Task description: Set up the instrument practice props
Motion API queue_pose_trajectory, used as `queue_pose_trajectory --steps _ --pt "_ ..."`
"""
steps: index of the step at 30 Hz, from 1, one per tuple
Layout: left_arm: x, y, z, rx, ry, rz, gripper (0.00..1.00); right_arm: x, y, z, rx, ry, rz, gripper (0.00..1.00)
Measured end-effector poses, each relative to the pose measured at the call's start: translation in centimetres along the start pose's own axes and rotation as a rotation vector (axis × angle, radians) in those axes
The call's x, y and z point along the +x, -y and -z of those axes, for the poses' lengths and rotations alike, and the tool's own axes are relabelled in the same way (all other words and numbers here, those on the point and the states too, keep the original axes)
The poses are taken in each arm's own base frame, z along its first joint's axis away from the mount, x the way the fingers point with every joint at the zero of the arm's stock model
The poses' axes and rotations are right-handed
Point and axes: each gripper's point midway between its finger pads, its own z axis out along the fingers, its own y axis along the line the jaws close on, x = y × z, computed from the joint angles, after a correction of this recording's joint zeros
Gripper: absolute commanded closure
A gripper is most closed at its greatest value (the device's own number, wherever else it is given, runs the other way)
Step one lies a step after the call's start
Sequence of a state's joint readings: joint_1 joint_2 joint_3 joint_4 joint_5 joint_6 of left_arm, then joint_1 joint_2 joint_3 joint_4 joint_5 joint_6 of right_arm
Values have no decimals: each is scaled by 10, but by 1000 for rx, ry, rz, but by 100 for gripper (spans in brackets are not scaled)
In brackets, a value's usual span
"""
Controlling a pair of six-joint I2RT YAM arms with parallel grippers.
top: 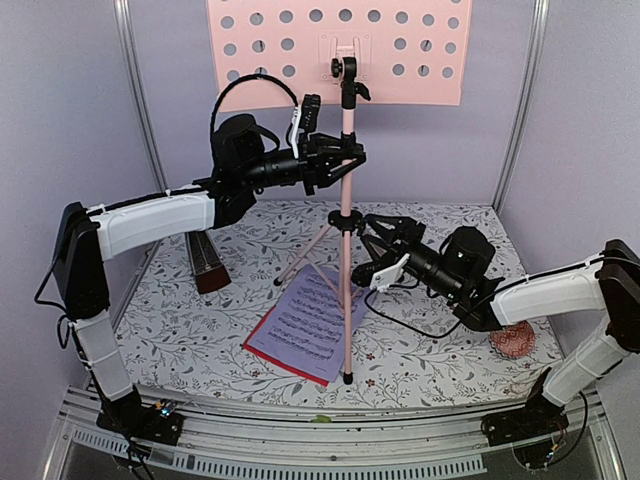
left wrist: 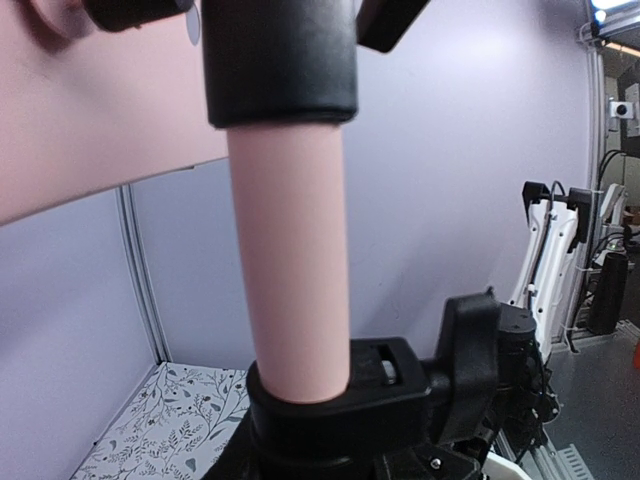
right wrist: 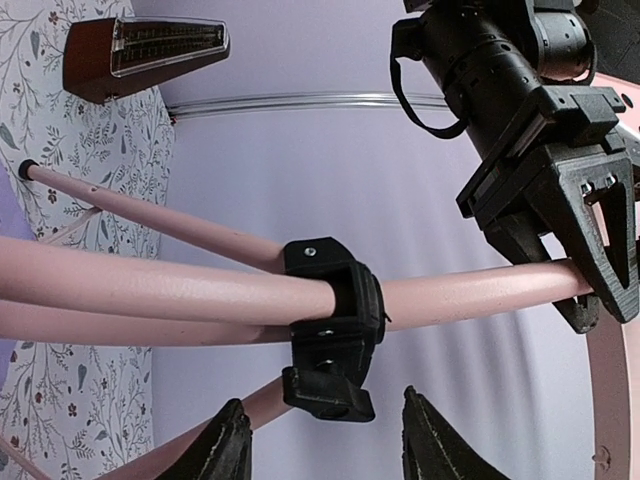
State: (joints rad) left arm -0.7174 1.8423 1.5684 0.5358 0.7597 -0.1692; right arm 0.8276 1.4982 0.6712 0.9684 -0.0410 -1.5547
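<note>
The pink music stand stands upright on its tripod, its perforated desk at the top back. My left gripper is shut on the stand's upper pole, just below a black collar. My right gripper is open, and the hub's black knob lies just ahead of its spread fingertips at the tripod hub. Lilac and red music sheets lie flat under the tripod legs. The dark brown metronome lies on the table at the left, also visible in the right wrist view.
A small pink knitted ball sits on the floral table at the right, beside my right forearm. Lilac walls with metal posts close off the back and sides. A metal rail runs along the near edge.
</note>
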Motion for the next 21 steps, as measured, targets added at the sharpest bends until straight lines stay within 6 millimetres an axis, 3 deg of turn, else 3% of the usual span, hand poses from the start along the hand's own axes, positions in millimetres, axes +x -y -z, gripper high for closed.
queue_pose_trajectory --steps 5,13,21 --pt "0 0 0 0 0 0 100 -4 6 -5 29 5 57 62" --pt "-1 -1 0 -8 1 0 100 -7 2 -7 13 11 89 98" --pt "0 -1 0 -5 -1 1 100 -7 2 -7 -19 10 22 100"
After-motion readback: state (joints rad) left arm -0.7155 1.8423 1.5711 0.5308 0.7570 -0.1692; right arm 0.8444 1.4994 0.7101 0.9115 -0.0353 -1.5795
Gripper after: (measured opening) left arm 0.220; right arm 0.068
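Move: The stand's collar knob sits just off the right hand's open fingertips, about 1 cm ahead, 2 cm to the left and at the same height. The pole where the left gripper holds it is roughly 3 cm ahead, 3 cm left and 13 cm above; the sheet music lies some 12 cm left, 1 cm back and 23 cm below. From the left hand, the knob is about 13 cm below, 1 cm back and 2 cm right. The right hand eases about 1 cm left and its fingers shut on the collar knob; left keeps hold. ##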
